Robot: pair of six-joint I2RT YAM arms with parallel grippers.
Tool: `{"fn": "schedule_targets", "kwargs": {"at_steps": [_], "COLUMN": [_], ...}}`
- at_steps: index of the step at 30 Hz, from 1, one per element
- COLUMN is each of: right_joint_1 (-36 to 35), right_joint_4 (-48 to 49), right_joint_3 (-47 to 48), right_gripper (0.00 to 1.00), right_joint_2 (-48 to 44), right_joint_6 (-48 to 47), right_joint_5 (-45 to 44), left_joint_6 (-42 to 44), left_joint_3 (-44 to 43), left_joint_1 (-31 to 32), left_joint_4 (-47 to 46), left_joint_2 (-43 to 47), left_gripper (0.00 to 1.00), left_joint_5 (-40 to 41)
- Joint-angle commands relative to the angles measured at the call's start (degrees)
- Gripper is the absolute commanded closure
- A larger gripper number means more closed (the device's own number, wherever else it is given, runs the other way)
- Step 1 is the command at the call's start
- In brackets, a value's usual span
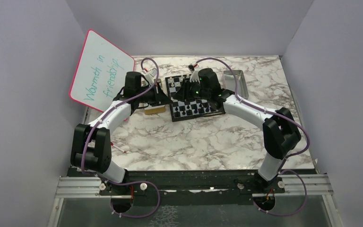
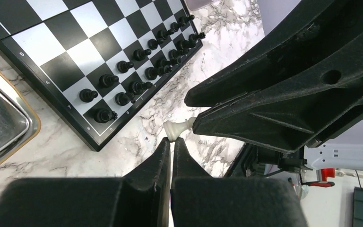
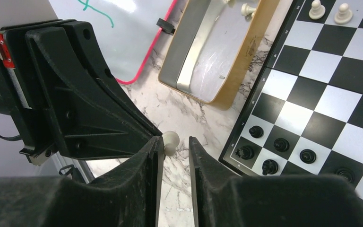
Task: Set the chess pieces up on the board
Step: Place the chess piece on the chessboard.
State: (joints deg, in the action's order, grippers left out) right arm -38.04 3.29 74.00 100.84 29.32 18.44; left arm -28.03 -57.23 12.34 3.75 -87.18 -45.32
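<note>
My left gripper is shut on the base of a white pawn, which it holds sideways above the marble just off a corner of the board. The pawn's round head sits between the fingertips of my right gripper. It touches the left finger, and a gap shows on the other side. Black chess pieces fill the two rows along the board's near edge. Two white pawns stand on far squares. From above, both wrists meet at the board's left side.
A wood-rimmed metal tray lies beside the board with a white piece in it. Another metal tray sits at the board's right. A pink-edged whiteboard leans at the back left. Grey walls enclose the marble table.
</note>
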Motion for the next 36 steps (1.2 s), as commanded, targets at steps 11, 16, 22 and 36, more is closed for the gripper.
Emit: {"fn": "schedule_targets", "kwargs": {"at_steps": [11, 16, 22, 36], "right_joint_1": [-1.07, -1.17, -1.16, 0.62], "right_joint_4": [0.49, 0.29, -0.26, -17.12], "right_joint_3": [1.74, 1.85, 2.66, 14.91], "right_gripper": [0.72, 0.83, 0.9, 0.92], "right_joint_2": [2.59, 2.92, 2.61, 6.63], "right_joint_6": [1.61, 1.79, 0.81, -14.7], "right_joint_5": [0.76, 0.83, -0.48, -18.83], "left_joint_6": [-0.87, -1.38, -1.52, 4.51], "left_joint_3": [0.93, 1.25, 1.16, -0.27], "left_joint_1": [-0.03, -0.03, -0.03, 0.02], "left_joint_4": [-2.59, -3.05, -2.78, 4.19], "left_joint_2": [2.5, 2.67, 2.63, 5.13], "left_gripper": [1.0, 1.0, 0.87, 0.01], "left_joint_5": [-1.14, -0.78, -0.27, 1.87]}}
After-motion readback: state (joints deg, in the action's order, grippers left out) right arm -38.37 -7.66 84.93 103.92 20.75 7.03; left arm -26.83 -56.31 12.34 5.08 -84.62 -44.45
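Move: The left hand still grips the white chess piece by one end, its middle about 1 cm ahead and 1 cm to the right of its fingertips. From the right hand, whose fingers stand partly open around it, the piece is some 1 cm left and 1 cm below. The board's near-left corner lies roughly 2 cm back, 1 cm left and 17 below; the parts box some 12 ahead, 11 left; the white pieces already set about 26 ahead, 6 right. Easing about 1 cm left and slightly down, the right hand closes and pinches the white piece in mid-air, while the left holds nearly still. The left fingers then open wide and let go, that hand barely shifting; next the right hand, gripping, sets off forward some 4 cm, a little right and up, towards the set white pieces, its fingertips swinging forward about 10 degrees. ##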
